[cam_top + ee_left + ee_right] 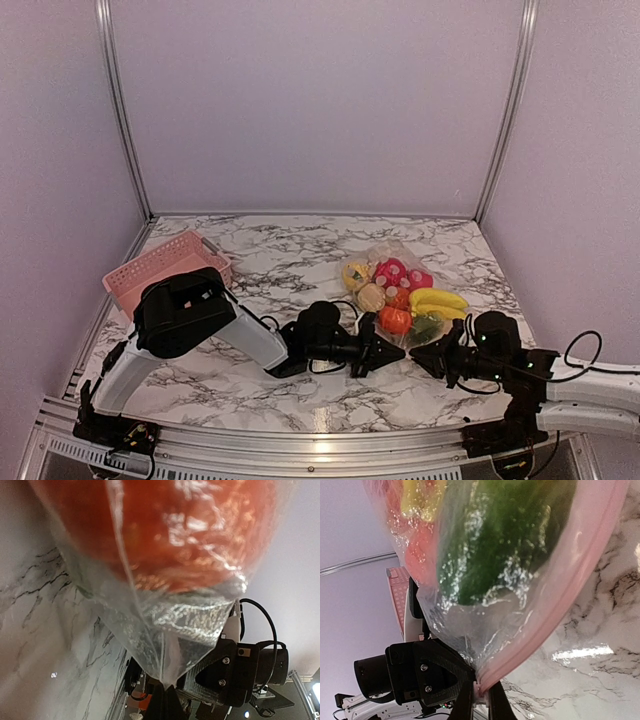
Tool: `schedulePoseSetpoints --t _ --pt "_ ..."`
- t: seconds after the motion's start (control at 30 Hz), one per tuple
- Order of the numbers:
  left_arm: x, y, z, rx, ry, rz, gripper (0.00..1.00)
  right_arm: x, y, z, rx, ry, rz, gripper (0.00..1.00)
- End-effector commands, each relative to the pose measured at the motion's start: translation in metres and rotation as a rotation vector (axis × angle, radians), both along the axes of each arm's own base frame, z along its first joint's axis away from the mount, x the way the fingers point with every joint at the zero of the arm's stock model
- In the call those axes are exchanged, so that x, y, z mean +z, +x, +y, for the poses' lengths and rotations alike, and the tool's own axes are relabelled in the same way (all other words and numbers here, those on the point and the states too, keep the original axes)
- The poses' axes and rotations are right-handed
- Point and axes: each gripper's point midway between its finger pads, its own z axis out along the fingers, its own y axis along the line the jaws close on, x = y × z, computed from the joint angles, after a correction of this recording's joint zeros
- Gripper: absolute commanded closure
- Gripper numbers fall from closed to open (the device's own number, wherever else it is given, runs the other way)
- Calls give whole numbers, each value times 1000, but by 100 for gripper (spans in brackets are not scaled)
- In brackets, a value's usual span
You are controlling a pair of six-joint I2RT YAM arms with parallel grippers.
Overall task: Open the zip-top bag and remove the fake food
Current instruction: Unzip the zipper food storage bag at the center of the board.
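Note:
The zip-top bag (392, 254) lies right of centre on the marble table, filled with the fake food (400, 290): yellow bananas, pink, orange and green pieces. My left gripper (399, 347) reaches in from the left at the bag's near edge. In the left wrist view the left gripper (167, 690) is shut on a pinch of the clear bag (165, 625), below an orange-red piece (200, 530). My right gripper (416, 358) faces it from the right. In the right wrist view the right gripper (481, 695) is shut on the bag's pink zip strip (560, 610), under a green piece (505, 535).
A pink slatted basket (165, 265) stands at the table's left side, behind the left arm. White walls with metal posts close in the back and sides. The two grippers sit almost tip to tip near the front edge.

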Motion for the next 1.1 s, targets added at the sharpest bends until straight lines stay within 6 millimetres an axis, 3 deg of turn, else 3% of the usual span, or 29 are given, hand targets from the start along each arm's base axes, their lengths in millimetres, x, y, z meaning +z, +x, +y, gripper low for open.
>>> schedulePoseSetpoints --t 0.0,0.33,0.5,0.73,1.07 --pt "-2 -7 8 -12 13 9 100 -4 10 -15 -79 -24 -6 100" --pt "1 -6 14 -3 10 9 100 -12 11 -25 -104 -45 -2 100" --pt "2 -5 11 -7 7 9 100 -2 14 -21 -93 -22 -29 100" --pt "5 -2 5 -5 -6 15 75 14 16 -11 -61 16 -48 100" --pt "3 1 -3 -6 -14 22 70 21 16 -4 -49 52 -54 100"
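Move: Both hands already pinch the zip corner of the storage bag: it lies about 1 cm to the right of the left hand and about 1 cm to the left of the right hand, level with both. The tomato sits roughly 7 cm ahead of the left hand and 2 cm to its left. From the right hand, the green vegetable is some 5 cm ahead and 3 cm right, the bananas about 10 cm ahead and 5 cm right. All this food lies about 2 cm lower. Drawing apart slowly, the left hand tugs less than 1 cm to the left while the right hand, still pinching the zip end, eases about 1 cm to the right. The left fingers then open by roughly a third and let go of the corner's tip, that hand rising about half a centimetre. The right hand keeps its grip. ##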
